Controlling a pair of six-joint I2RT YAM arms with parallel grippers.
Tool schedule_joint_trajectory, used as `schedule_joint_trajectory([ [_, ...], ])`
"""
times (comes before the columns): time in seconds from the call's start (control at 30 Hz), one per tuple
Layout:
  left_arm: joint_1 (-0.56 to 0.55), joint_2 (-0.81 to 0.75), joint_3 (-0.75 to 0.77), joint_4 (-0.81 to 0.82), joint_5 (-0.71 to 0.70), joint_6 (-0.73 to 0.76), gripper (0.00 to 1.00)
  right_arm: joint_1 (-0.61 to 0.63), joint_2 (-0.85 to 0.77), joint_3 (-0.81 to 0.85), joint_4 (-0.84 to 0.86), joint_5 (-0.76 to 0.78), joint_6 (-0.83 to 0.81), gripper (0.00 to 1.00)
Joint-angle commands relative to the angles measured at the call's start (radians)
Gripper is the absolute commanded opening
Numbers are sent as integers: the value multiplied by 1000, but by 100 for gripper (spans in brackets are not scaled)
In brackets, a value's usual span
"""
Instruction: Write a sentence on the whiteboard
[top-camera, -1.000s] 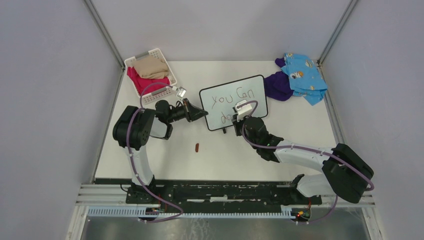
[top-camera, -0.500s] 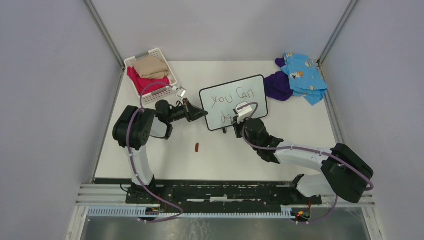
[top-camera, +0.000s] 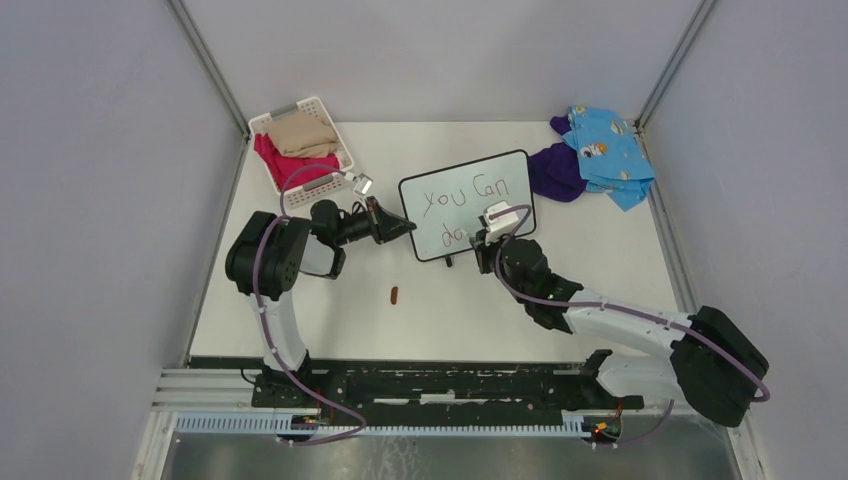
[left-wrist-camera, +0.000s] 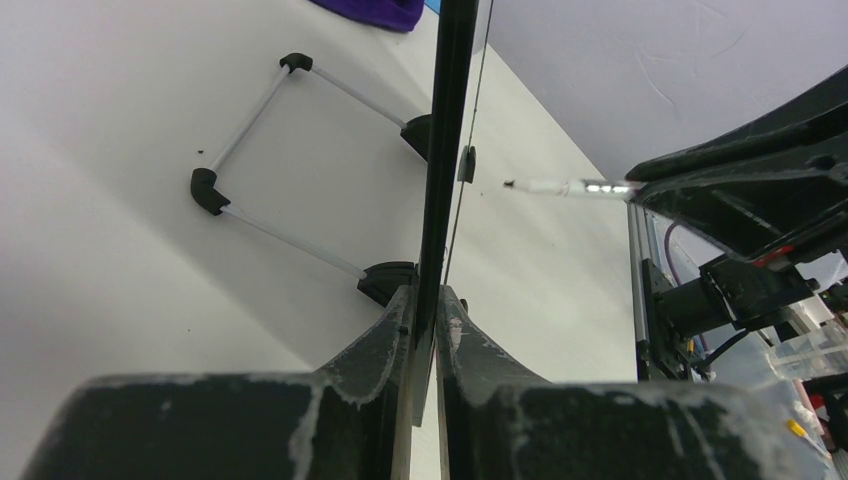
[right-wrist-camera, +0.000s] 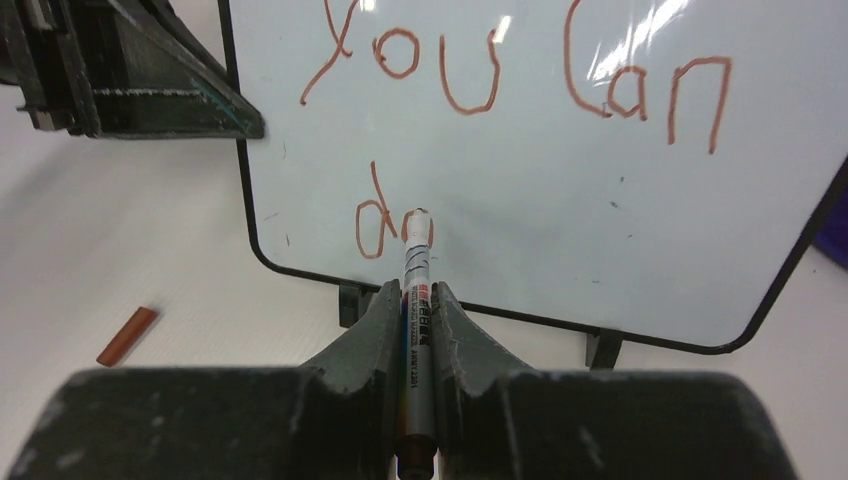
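Observation:
The whiteboard stands tilted on its little black feet mid-table. My left gripper is shut on its left edge; the left wrist view sees the board edge-on between the closed fingers. The sentence is in reddish-brown strokes and reads "you Can", with "do" below it. My right gripper is shut on a marker, whose tip is just off the board at the "o" of "do". The marker also shows beyond the board in the left wrist view.
A reddish marker cap lies on the table in front of the board. A white basket with folded clothes stands at the back left. Blue and purple cloths lie at the back right.
My right gripper has shifted a little to the right along the board's lower line, and an "o" now follows the "d". The left arm and the board have not moved.

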Motion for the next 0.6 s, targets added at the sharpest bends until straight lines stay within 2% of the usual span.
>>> schedule_joint_trajectory([
  [0.0, -15, 12, -6, -122, -2, 57, 12, -9, -97, -2, -2, 79, -29, 0],
  [0.27, -15, 18, -3, -123, -2, 58, 12, -34, -222, -66, 1, 161, -23, 0],
  [0.57, -15, 16, -2, -129, -3, 60, 12, -51, -218, -110, 36, 116, -21, 0],
])
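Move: The right hand holds the marker, its tip already just off the board by the finished "o". It goes for the blank space after "do", about 8 cm ahead, 3 cm to its right and 3 cm lower. The "o" is 7 cm ahead, 4 cm left and 4 cm lower; "Can" 13 cm ahead, 5 cm right, 3 cm higher; "you" 11 cm ahead, 7 cm left, 3 cm higher. From the left hand, the blank space is some 17 cm right, 2 cm ahead and 3 cm lower. Keeping its grip on the marker, the right hand hops away from the "o" to its right, about 6 cm, arching up some 4 cm and then sinking back nearly half of that towards the blank space after "do". Its wrist swings roughly 10 degrees clockwise and tips up slightly, the marker tip still clear of the board at the end, while the left hand stays put, pinching the whiteboard's left edge. ##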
